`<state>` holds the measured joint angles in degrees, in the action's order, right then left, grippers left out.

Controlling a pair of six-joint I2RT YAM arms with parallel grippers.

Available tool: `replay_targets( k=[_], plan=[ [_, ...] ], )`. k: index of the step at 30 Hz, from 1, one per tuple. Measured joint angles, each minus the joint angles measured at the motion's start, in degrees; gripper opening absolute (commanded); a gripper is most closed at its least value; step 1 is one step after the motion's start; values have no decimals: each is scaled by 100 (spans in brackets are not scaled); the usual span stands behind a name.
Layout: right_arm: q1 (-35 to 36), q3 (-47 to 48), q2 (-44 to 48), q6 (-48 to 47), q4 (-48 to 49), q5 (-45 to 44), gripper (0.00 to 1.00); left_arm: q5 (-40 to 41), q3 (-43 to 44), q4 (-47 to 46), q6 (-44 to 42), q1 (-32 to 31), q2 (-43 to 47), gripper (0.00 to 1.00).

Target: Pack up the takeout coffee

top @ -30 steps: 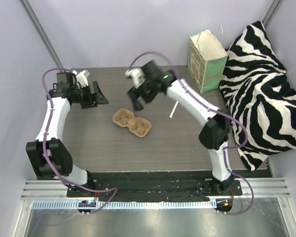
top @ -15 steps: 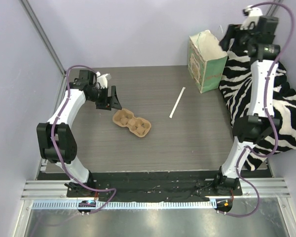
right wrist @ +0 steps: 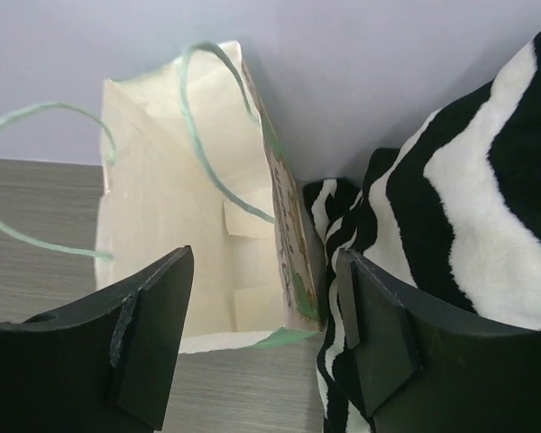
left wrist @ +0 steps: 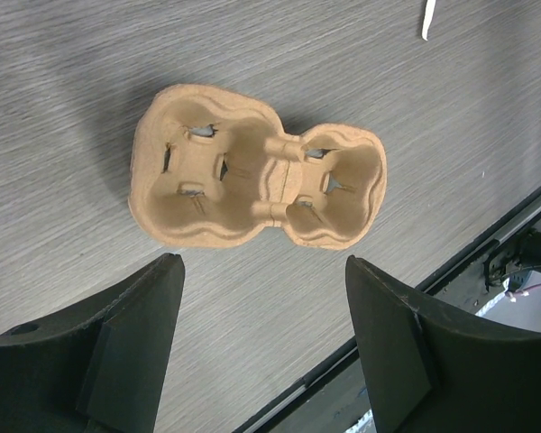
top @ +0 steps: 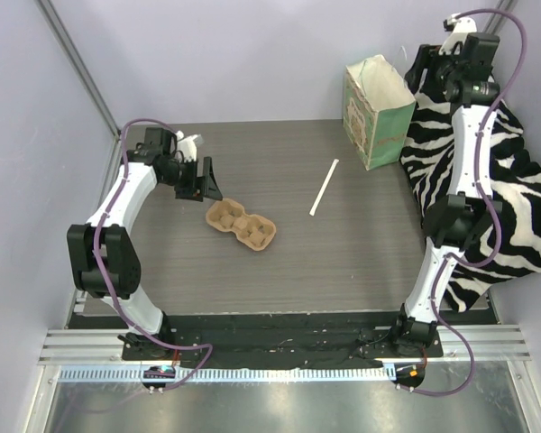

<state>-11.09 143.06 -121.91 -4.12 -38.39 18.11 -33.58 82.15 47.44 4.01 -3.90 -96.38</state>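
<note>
The takeout coffee is out of view in every frame. A brown moulded-pulp two-cup carrier [top: 242,225] [left wrist: 257,180] lies empty on the table. My left gripper [top: 203,185] [left wrist: 261,262] hovers just left of it, open, with nothing between its fingers. The mint-green paper bag [top: 379,113] [right wrist: 162,225] stands upright at the far right, its mouth open; only folded paper shows inside. My right gripper [top: 421,68] [right wrist: 263,257] is raised above the bag's right edge, open and holding nothing.
A white straw [top: 324,187] [left wrist: 428,20] lies on the table between the carrier and the bag. A zebra-striped cushion [top: 487,162] [right wrist: 469,198] presses against the bag's right side. Walls close off the back and sides.
The right arm swung from over the table's middle up to the bag at the far right. The left gripper moved right, closer to the carrier. Only the left one has held still for the last half second.
</note>
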Motion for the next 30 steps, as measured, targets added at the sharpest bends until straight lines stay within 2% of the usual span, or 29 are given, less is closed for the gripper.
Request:
replay_targets(
  k=[4, 7, 10, 13, 14, 16, 23, 30],
  plan=[
    [0, -2, -323, -13, -9, -2, 70, 13, 0, 0, 0, 0, 0, 77],
    [0, -4, -522, -48, -22, -33, 63, 15, 0, 2, 0, 0, 0, 77],
    [4, -17, -640, -105, -44, -44, 50, 20, 0, 7, 0, 0, 0, 77],
    [28, -66, -651, -164, -92, -11, 28, 59, 0, 17, 0, 0, 0, 77],
    [44, -72, -651, -177, -94, 7, 15, 63, 0, 26, 0, 0, 0, 77],
    [83, -127, -636, -221, -90, 50, 1, 70, 4, 44, 0, 0, -2, 77],
    [262, -306, -439, 39, -269, 313, 1, 210, 129, 195, -4, 0, -17, 77],
    [367, -931, 660, 922, -337, 1036, 1, 258, 173, 214, 7, 2, 0, 77]
  ],
)
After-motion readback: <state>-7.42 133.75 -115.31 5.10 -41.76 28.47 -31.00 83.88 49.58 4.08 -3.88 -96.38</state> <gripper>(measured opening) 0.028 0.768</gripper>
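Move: The right hand, fingers open and pointing forward, hovers over the paper bag's near right rim corner, which is about 9 cm below it, 2 cm ahead and 2 cm left; the bag's middle is some 7 cm ahead, 12 cm left and 22 cm below. The striped pillow's middle lies roughly 20 cm right, 8 cm back and 28 cm down; the white straw 26 cm left, 6 cm back and 36 cm down. From the left hand, the bag is about 29 cm ahead and 48 cm right, nearly level. The right hand sinks about 8 cm with a slight reach forward, bringing its open fingers down onto the bag's near right rim corner, and shuts them fully to pinch the thin paper there. Keeping that pinch, it then turns back and draws the bag's top up, left and back towards the robot, about 7 cm each way, while the wrist rolls its left side up and swings counter-clockwise, some 10 to 15 degrees each. ##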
